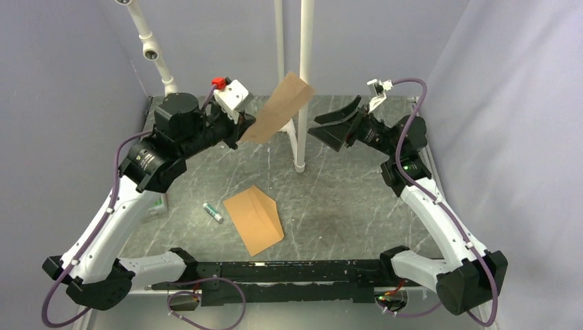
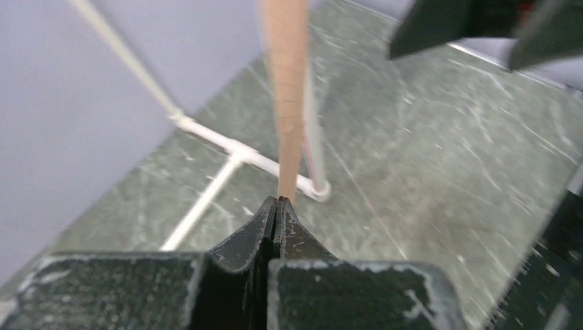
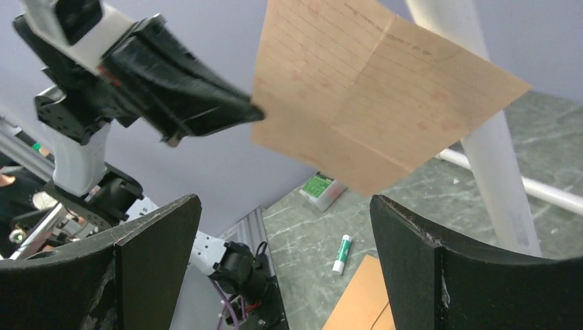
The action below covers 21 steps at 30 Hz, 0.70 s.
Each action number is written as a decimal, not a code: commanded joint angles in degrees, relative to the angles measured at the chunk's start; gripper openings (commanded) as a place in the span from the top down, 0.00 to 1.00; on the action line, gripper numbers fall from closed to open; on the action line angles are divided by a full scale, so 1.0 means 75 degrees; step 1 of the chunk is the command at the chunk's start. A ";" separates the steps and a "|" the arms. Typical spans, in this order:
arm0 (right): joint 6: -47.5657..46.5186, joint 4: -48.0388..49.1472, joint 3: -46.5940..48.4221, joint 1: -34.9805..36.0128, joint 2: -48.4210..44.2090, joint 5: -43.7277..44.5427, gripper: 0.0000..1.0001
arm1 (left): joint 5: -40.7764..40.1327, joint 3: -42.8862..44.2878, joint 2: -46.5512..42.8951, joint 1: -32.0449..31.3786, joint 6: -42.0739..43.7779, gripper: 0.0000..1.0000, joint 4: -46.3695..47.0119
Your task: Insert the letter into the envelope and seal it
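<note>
The letter (image 1: 282, 108), a pale tan lined sheet with fold creases, hangs in the air at the back, tilted up to the right. My left gripper (image 1: 242, 139) is shut on its lower left corner. In the left wrist view the letter (image 2: 287, 89) rises edge-on from the closed fingertips (image 2: 278, 201). My right gripper (image 1: 328, 126) is open just to the right of the sheet, apart from it; in its wrist view the letter (image 3: 375, 96) fills the space above the spread fingers. The orange-brown envelope (image 1: 254, 218) lies flat on the table, flap open.
A green-and-white glue stick (image 1: 213, 212) lies left of the envelope. A small green-labelled box (image 3: 322, 190) sits by the left wall. A white pipe stand (image 1: 302, 89) rises behind the letter, its foot on the grey marbled table (image 1: 344, 199).
</note>
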 commanded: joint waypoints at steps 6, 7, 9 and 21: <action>-0.0847 0.0492 0.1040 0.0157 -0.0114 -0.0030 0.02 | -0.0977 -0.0012 -0.0215 0.0032 0.1009 0.97 0.1000; -0.0864 0.0572 0.1176 0.0191 -0.0005 -0.0126 0.02 | -0.0671 0.0165 -0.0164 0.0032 0.1115 0.98 0.0759; -0.1069 0.0426 0.1530 0.0235 0.0198 -0.0141 0.03 | -0.0267 0.0515 -0.0093 0.0038 0.1247 0.97 0.0360; -0.2115 -0.0527 0.2670 0.0340 0.0751 -0.0921 0.03 | 0.1314 0.1029 -0.0285 0.0033 0.0711 0.98 0.0502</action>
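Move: The letter is in my left fingers by one corner; its middle lies about 5 cm ahead, 6 cm right and 3 cm above them. From my open right hand it lies about 5 cm ahead, 8 cm left and 3 cm above. On the table some 33 cm below, the envelope is 8 cm back and level sideways from my left hand, or 15 cm left of my right; the glue stick lies 6 cm back and 12 cm left of my left hand. I raise my empty right hand almost straight up, about 9 cm, fingers wide open, rolling it some 20 degrees so its forward side lifts, without touching the letter. My left hand keeps its pinch on the letter's corner, finishes a short swing forward, left and up, then draws back while still rising, ending 5 cm higher with its fingers tipped slightly up. ##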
